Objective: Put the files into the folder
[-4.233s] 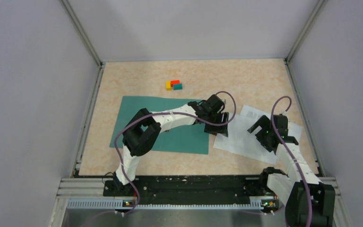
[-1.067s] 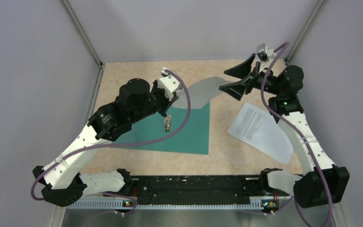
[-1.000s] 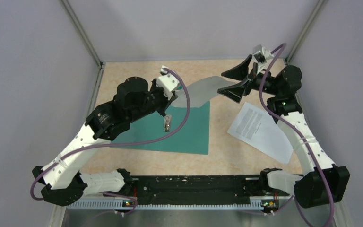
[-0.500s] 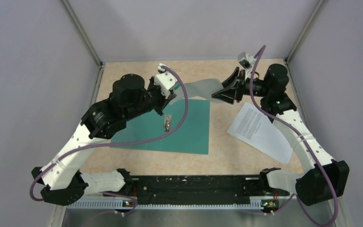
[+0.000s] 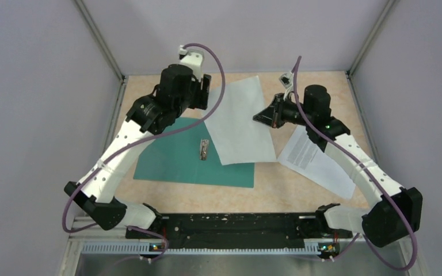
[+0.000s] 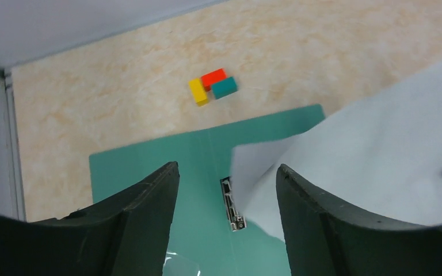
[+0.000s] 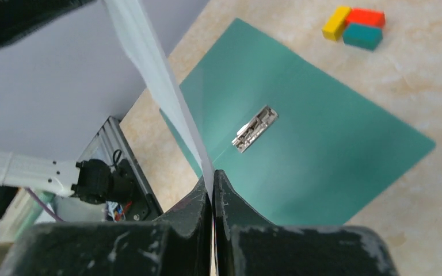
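A blank white sheet of the files (image 5: 236, 123) hangs tilted over the right half of the open teal folder (image 5: 172, 158), beside its metal clip (image 5: 205, 149). My right gripper (image 5: 258, 118) is shut on that sheet's right edge; in the right wrist view the right gripper (image 7: 213, 175) pinches the sheet (image 7: 149, 63), seen edge-on above the folder (image 7: 334, 155). My left gripper (image 5: 201, 98) hovers open at the sheet's far left corner, holding nothing. In the left wrist view the left gripper (image 6: 227, 169) frames the clip (image 6: 233, 205) and the sheet (image 6: 380, 167). A printed sheet (image 5: 316, 158) lies on the table to the right.
Yellow, red and teal blocks (image 6: 213, 87) sit together on the table beyond the folder's far edge, also seen as blocks (image 7: 354, 26) in the right wrist view. Grey walls (image 5: 46, 86) enclose the table on the left, back and right.
The left gripper let go of the sheet, opened and drew back toward the far wall. The right gripper shut on the sheet's right edge, and the sheet now drapes over the folder.
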### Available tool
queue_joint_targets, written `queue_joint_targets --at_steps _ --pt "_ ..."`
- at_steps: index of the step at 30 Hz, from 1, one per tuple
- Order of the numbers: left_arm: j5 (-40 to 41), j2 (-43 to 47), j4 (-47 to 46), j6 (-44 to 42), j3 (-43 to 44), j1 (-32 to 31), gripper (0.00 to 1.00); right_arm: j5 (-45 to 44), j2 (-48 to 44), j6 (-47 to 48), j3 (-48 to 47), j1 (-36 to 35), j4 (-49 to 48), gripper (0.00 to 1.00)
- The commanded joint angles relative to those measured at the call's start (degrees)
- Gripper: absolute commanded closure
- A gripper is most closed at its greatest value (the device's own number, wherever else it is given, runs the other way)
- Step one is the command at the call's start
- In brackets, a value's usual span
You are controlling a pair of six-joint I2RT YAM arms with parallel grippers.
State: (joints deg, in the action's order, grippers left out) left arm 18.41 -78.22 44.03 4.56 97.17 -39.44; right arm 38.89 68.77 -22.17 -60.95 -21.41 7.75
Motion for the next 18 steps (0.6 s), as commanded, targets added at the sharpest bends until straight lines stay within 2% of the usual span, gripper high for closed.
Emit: queue_joint_targets --at_steps 1,3,7,13,15,18 --pt "3.79 -1.94 2.14 14.06 1.5 7.59 0.34 -8.64 4.17 -9.64 3.05 0.17 1.82 1.0" --pt "2.46 -1.99 1.01 17.29 -2.82 10.5 0.38 -12.01 6.66 -12.27 6.13 0.13 0.83 1.0" --pt "-6.44 -1.67 -4.85 24.47 -16.3 15.6 0.48 -19.18 9.66 -13.31 10.29 0.07 0.88 1.0" --pt "-14.93 -7.2 -10.0 29.92 -27.57 15.84 0.6 -23.47 8.91 -11.01 12.42 -0.11 2.48 1.0" --pt "-14.96 -9.81 -11.34 31.42 -29.56 15.66 0.63 -23.28 7.65 -10.53 11.87 -0.25 2.65 1.0" --pt "-14.11 -12.1 -15.19 32.52 -32.77 15.46 0.62 -22.62 5.64 -9.99 10.5 -0.25 3.19 1.0"
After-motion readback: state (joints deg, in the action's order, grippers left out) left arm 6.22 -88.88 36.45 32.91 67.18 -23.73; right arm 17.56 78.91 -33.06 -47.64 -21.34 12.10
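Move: The metal clip on the open folder lies some 34 cm below the left hand, about 3 cm ahead and 3 cm to its left; the coloured blocks are roughly 21 cm beyond the clip and 3 cm to its right. For the right hand, which holds the sheet, the folder's right half is about 5 cm ahead, 10 cm left and 27 cm down; the clip sits 10 cm farther left, and the printed sheet about 24 cm right, 2 cm ahead. Down steeply with both hands: the left, empty, first swings a few centimetres forward and left, then sinks about 26 cm in all towards the clip, tipping its fingers down and turning counter-clockwise while they close partway. The right keeps its pinch on the sheet's edge, lowering it some 18 cm towards the folder's right half, drifting right, tipping down and turning clockwise. ##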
